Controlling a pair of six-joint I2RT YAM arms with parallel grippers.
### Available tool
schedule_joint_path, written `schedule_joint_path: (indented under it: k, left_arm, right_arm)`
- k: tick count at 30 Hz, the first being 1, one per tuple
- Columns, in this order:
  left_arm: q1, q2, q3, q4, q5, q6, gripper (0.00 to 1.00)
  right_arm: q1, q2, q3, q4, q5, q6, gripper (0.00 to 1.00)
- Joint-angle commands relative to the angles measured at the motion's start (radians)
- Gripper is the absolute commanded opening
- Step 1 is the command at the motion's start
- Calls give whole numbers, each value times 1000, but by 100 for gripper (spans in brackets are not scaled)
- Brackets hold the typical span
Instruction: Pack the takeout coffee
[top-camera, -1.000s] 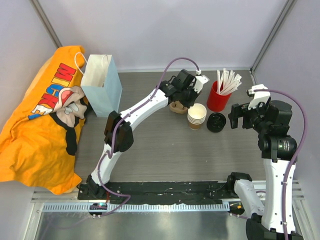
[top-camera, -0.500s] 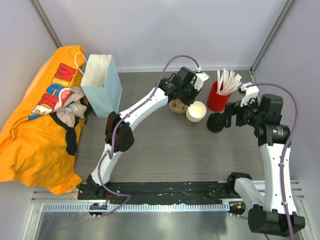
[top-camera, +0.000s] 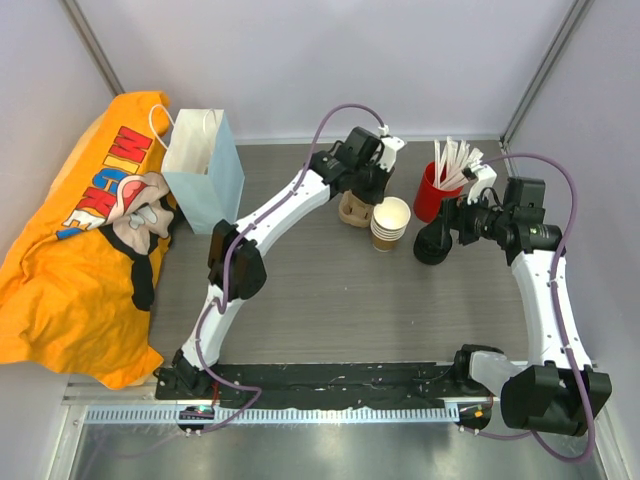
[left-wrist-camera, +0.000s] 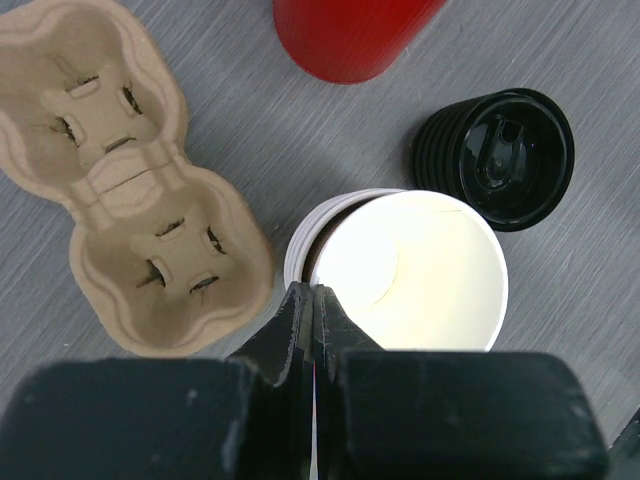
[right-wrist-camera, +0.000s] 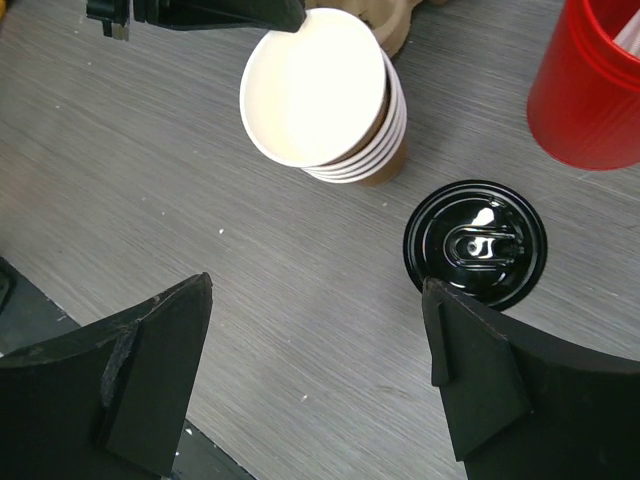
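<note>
A stack of lidless brown paper cups (top-camera: 391, 228) stands mid-table. My left gripper (left-wrist-camera: 312, 290) is shut on the near rim of the top cup (left-wrist-camera: 420, 270), which sits tilted and offset from the white rims below it. In the right wrist view the same top cup (right-wrist-camera: 310, 85) leans left on the stack. A stack of loose black lids (right-wrist-camera: 476, 243) lies just right of the cups. My right gripper (right-wrist-camera: 318, 283) hangs open above the table beside the lids, nothing between its fingers. The takeout coffee things are in view, with no cup lidded yet.
A red cup of white straws (top-camera: 434, 195) stands behind the lids. A pulp cup carrier (left-wrist-camera: 125, 190) lies left of the cup stack. A pale blue paper bag (top-camera: 205, 170) stands at the back left, next to an orange cloth (top-camera: 70, 250).
My right arm has swung left and come down over the black lids, jaws still open. My left gripper has tilted the top cup and shifted it slightly off the stack.
</note>
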Motion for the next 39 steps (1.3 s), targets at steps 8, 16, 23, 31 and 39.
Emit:
schedule_joint_path:
  k: [8, 16, 23, 31, 39]
  left_arm:
    - [46, 8, 68, 69, 115, -114, 0]
    - [87, -24, 110, 129, 190, -164, 0]
    - [153, -70, 107, 218, 252, -259, 0]
    - [228, -208, 79, 220, 253, -237, 0]
    - [279, -431, -143, 157, 291, -155, 0]
  right_arm:
    - [-6, -1, -11, 82, -59, 35, 90]
    - [-6, 2, 8, 82, -61, 36, 90]
    - [-6, 2, 8, 80, -103, 21, 90]
    - [2, 48, 60, -20, -182, -100, 90]
    - [185, 74, 45, -73, -159, -189, 89]
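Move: The left fingers already pinch the left rim of the top paper cup, with the cup stack's middle some 3 cm right, 2 cm back and 7 cm below. From them the cup carrier lies about 10 cm ahead, 3 cm left and 12 cm down, and the red straw holder 8 cm ahead, 12 cm right and 8 cm lower. From the open right hand, the stack is roughly 8 cm ahead, 14 cm left and 11 cm below; the black lids are 5 cm ahead, 4 cm left and 15 cm below. Lift the left gripper about 18 cm with the cup's rim kept pinched, easing forward and slowly at first, then fast upward and some 9 cm left with a slight draw back, tilting the fingers up towards level. Hold the right hand open over the lids' near side, then slide it about 3 cm left towards the stack, turning a little counter-clockwise. ##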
